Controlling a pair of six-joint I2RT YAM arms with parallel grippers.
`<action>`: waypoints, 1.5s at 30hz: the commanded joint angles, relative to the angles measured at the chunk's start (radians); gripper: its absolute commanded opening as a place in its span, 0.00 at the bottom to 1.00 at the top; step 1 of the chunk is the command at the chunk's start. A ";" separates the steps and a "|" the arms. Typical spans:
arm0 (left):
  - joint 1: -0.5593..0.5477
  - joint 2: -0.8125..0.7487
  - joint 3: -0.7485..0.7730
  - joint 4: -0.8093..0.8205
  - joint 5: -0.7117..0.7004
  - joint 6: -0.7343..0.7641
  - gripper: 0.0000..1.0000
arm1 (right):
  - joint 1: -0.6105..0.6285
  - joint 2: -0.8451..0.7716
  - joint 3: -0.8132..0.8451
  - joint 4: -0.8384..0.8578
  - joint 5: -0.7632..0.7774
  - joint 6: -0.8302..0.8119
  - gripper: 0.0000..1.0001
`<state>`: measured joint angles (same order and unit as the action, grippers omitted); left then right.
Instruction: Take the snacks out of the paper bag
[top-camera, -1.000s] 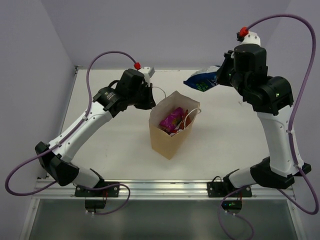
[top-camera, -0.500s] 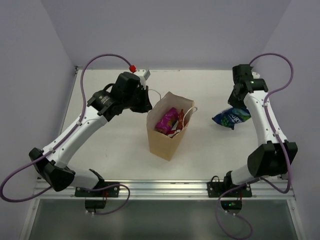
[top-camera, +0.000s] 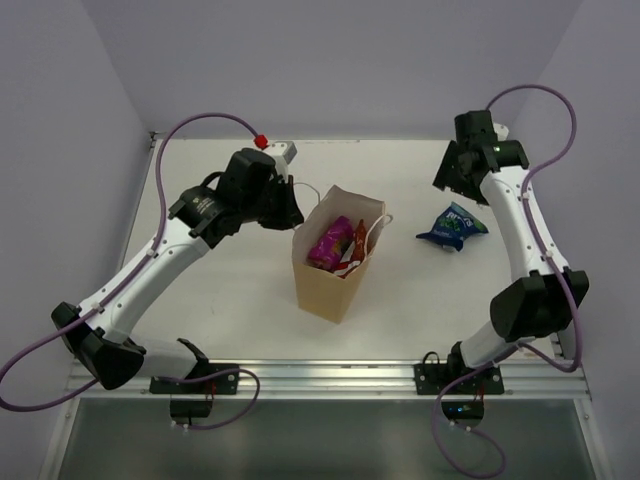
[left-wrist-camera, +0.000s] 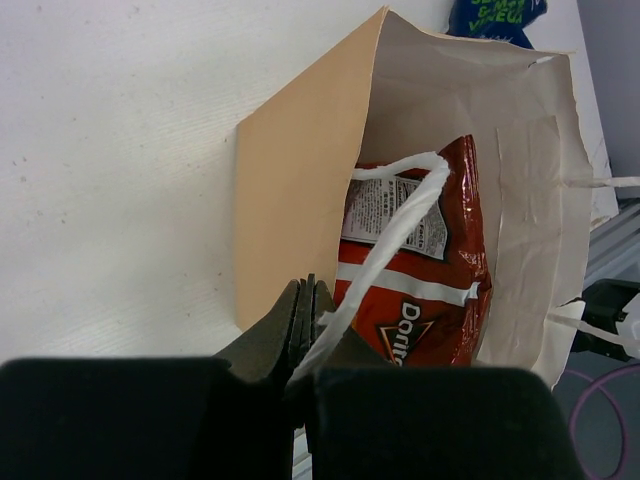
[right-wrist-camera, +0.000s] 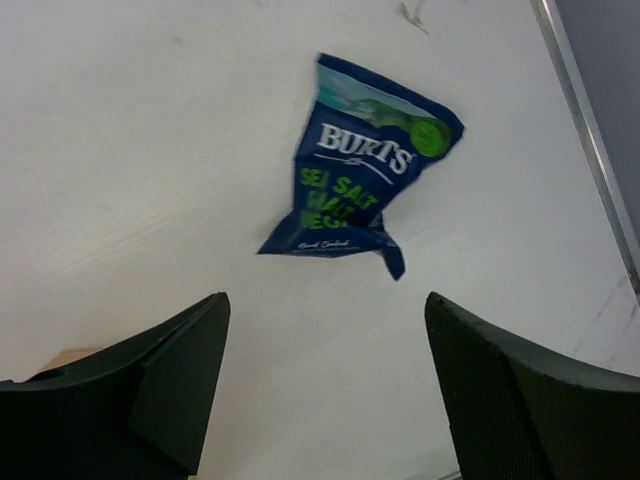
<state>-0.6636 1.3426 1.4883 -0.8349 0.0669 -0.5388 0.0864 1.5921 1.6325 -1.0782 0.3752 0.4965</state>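
The tan paper bag (top-camera: 328, 278) stands upright mid-table with its mouth held wide. Inside it lie a purple snack packet (top-camera: 328, 243) and a red Doritos bag (top-camera: 358, 252), the Doritos bag (left-wrist-camera: 425, 300) also showing in the middle of the left wrist view. My left gripper (top-camera: 291, 207) is at the bag's far left rim, shut on the white cord handle (left-wrist-camera: 400, 212); its jaws (left-wrist-camera: 308, 298) pinch the cord. A blue snack packet (top-camera: 452, 226) lies flat on the table right of the bag. My right gripper (top-camera: 453, 176) hangs above and behind it, open and empty (right-wrist-camera: 326, 300), with the blue packet (right-wrist-camera: 362, 195) below.
The bag's second cord handle (top-camera: 378, 228) droops over its right rim. A metal rail (top-camera: 320, 375) runs along the table's near edge by the arm bases. Grey walls close in the back and both sides.
My right gripper carried the blue packet down to the table right of the bag, opened, let it go and drew back. The left gripper kept its hold on the handle.
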 joint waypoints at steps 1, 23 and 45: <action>-0.005 -0.037 -0.011 0.045 0.022 -0.007 0.00 | 0.141 -0.070 0.202 -0.052 -0.001 -0.038 0.81; -0.005 -0.048 -0.005 0.062 0.043 0.008 0.01 | 0.638 0.006 0.198 -0.135 -0.234 0.048 0.49; -0.004 -0.040 -0.049 0.086 0.033 0.002 0.00 | 0.682 0.037 0.580 -0.210 -0.203 0.019 0.00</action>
<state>-0.6636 1.3251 1.4483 -0.8017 0.0902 -0.5385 0.7677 1.6394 2.0228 -1.2484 0.1638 0.5308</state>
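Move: The red Doritos bag stands in the paper bag, about 10 cm back and 25 cm to the left of my empty right hand, its middle some 7 cm lower. The purple snack bag is beside it, about 7 cm farther left. The blue crisp packet lies on the table some 6 cm ahead of my right hand, 4 cm to its right and 20 cm below. From my left hand the Doritos bag lies level ahead, 14 cm to the right and 13 cm below. I swing my right hand about 25 cm left and 9 cm back in a high arc over to the paper bag, turning it some 40 degrees counter-clockwise. I drop to the top of the Doritos bag, narrowing the fingers, pinch its upper edge and start lifting, 6 cm or so. My left hand stays put and keeps its pinch on the paper bag's white handle. ##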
